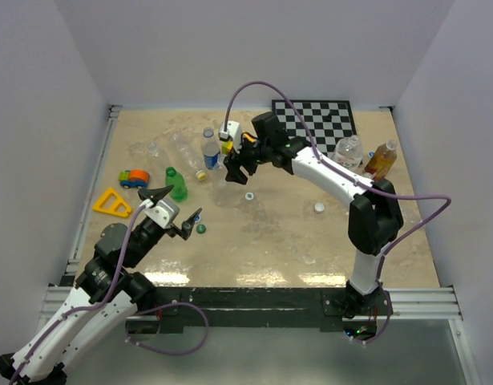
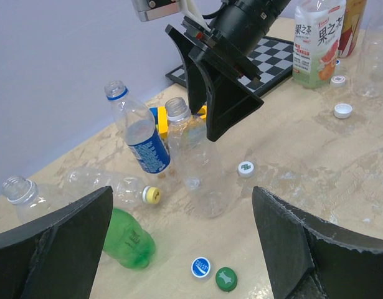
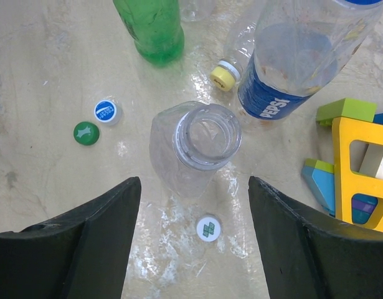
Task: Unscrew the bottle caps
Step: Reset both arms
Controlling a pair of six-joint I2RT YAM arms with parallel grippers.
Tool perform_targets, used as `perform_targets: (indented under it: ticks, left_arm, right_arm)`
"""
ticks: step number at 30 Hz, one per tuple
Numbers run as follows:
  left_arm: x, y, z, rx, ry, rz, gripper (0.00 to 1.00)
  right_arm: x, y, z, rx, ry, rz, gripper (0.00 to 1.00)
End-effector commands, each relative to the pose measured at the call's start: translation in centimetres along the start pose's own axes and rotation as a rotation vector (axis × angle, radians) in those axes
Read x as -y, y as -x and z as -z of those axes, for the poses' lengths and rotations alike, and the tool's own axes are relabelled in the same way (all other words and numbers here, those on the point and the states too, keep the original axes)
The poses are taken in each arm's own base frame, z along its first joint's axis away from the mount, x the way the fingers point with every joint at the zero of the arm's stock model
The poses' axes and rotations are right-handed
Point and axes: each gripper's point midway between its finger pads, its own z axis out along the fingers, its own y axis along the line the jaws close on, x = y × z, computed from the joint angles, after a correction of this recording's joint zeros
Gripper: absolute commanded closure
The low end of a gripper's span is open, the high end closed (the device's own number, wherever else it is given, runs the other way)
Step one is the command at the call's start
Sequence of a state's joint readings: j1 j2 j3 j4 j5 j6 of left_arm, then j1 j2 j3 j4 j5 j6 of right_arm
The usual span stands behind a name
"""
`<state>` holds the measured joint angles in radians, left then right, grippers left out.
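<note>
An uncapped clear bottle (image 3: 192, 144) (image 2: 196, 163) stands upright under my right gripper (image 3: 192, 182) (image 1: 236, 170). That gripper is open, its fingers apart on either side of the bottle's neck without touching it. A white cap with a green logo (image 3: 208, 228) (image 2: 245, 168) lies beside the bottle's base. A blue cap (image 2: 201, 267) and a green cap (image 2: 226, 279) lie loose in front of my open, empty left gripper (image 2: 182, 199) (image 1: 178, 212). A yellow cap (image 2: 152, 195) sits on a clear bottle lying flat. An open green bottle (image 2: 126, 240) and an open blue-labelled bottle (image 2: 141, 134) stand nearby.
Toy blocks (image 3: 350, 156) sit just right of the blue-labelled bottle. A chessboard (image 1: 314, 119) lies at the back, with a juice bottle (image 1: 381, 158) and a clear bottle (image 1: 348, 151) to its right. Another white cap (image 1: 319, 208) lies mid-table. A yellow triangle (image 1: 111, 204) and toy car (image 1: 134, 178) are at left.
</note>
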<state>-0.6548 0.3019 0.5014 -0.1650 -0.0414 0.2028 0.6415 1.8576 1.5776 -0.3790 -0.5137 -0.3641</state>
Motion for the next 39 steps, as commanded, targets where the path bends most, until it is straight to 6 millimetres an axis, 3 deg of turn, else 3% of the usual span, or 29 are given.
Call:
perform_targets:
  ticks: [1,5,9,14,16,18,20,24,27,31,39]
  left_arm:
    - [-0.3,0.8,-0.2,0.028,0.010,-0.007,0.02]
    - [-0.4,1.3,-0.3,0.044,0.015,0.020,0.01]
    - [-1.5,2.7,-0.8,0.041,0.084,0.126,0.00]
    - [-3.1,5.5,-3.3,-0.018,0.156,0.252,0.00]
    - [-3.8,7.3,-4.5,-0.025,0.172,0.304,0.00]
    - [-4.5,9.2,-5.7,-0.037,0.159,0.339,0.00]
    - [-4.8,11.7,-6.6,-0.018,0.105,0.367,0.00]
    - [-6.5,15.7,-7.2,0.007,0.111,0.354,0.00]
    - [-7.0,18.0,-6.8,0.020,0.106,0.325,0.00]
    - [-7.5,20.4,-5.4,0.069,0.109,0.300,0.00]
    - [-7.6,21.3,-3.6,0.090,0.118,0.289,0.00]
  right_arm:
    - [0.3,2.8,2.4,0.071,-0.043,0.037,0.27]
    - [0.2,3.0,3.2,0.073,-0.048,0.047,0.27]
    - [0.6,4.1,7.0,0.104,-0.107,0.091,0.27]
    - [2.1,6.0,16.1,0.175,-0.259,0.129,0.26]
    - [2.7,7.0,20.1,0.211,-0.364,0.134,0.21]
    - [3.1,8.1,24.6,0.272,-0.502,0.084,0.08]
    - [2.8,9.5,28.9,0.366,-0.579,0.061,0.02]
    - [1.9,11.7,36.7,0.565,-0.783,-0.017,0.02]
    - [1.0,12.3,41.2,0.668,-0.936,-0.063,0.02]
    - [-0.4,12.5,43.5,0.668,-0.991,-0.005,0.02]
    - [-1.2,12.0,45.5,0.764,-1.046,-0.120,0.02]
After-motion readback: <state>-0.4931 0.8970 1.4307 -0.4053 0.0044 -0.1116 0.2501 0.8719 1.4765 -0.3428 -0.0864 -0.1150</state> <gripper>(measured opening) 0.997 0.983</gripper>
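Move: The uncapped clear bottle stands about 6 cm to the right hand's left and 1 cm ahead, its middle some 8 cm lower. The Pepsi bottle is about 12 cm farther out and 4 cm left of it, the green bottle some 15 cm to its left; a white cap lies 2 cm ahead of that hand, 3 cm right and 18 below. From the left hand the clear bottle is about 17 cm ahead, 12 right and 16 lower. Draw the empty right gripper away from the clear bottle, up about 35 cm and nearly as far right, coming back some 10 cm, while it swings clockwise and tips up from its downward slant and its fingers spread wider. Shortly after it starts, raise the open left gripper about 22 cm, first reaching forward, then easing part way back, rolling its left side down slightly. ##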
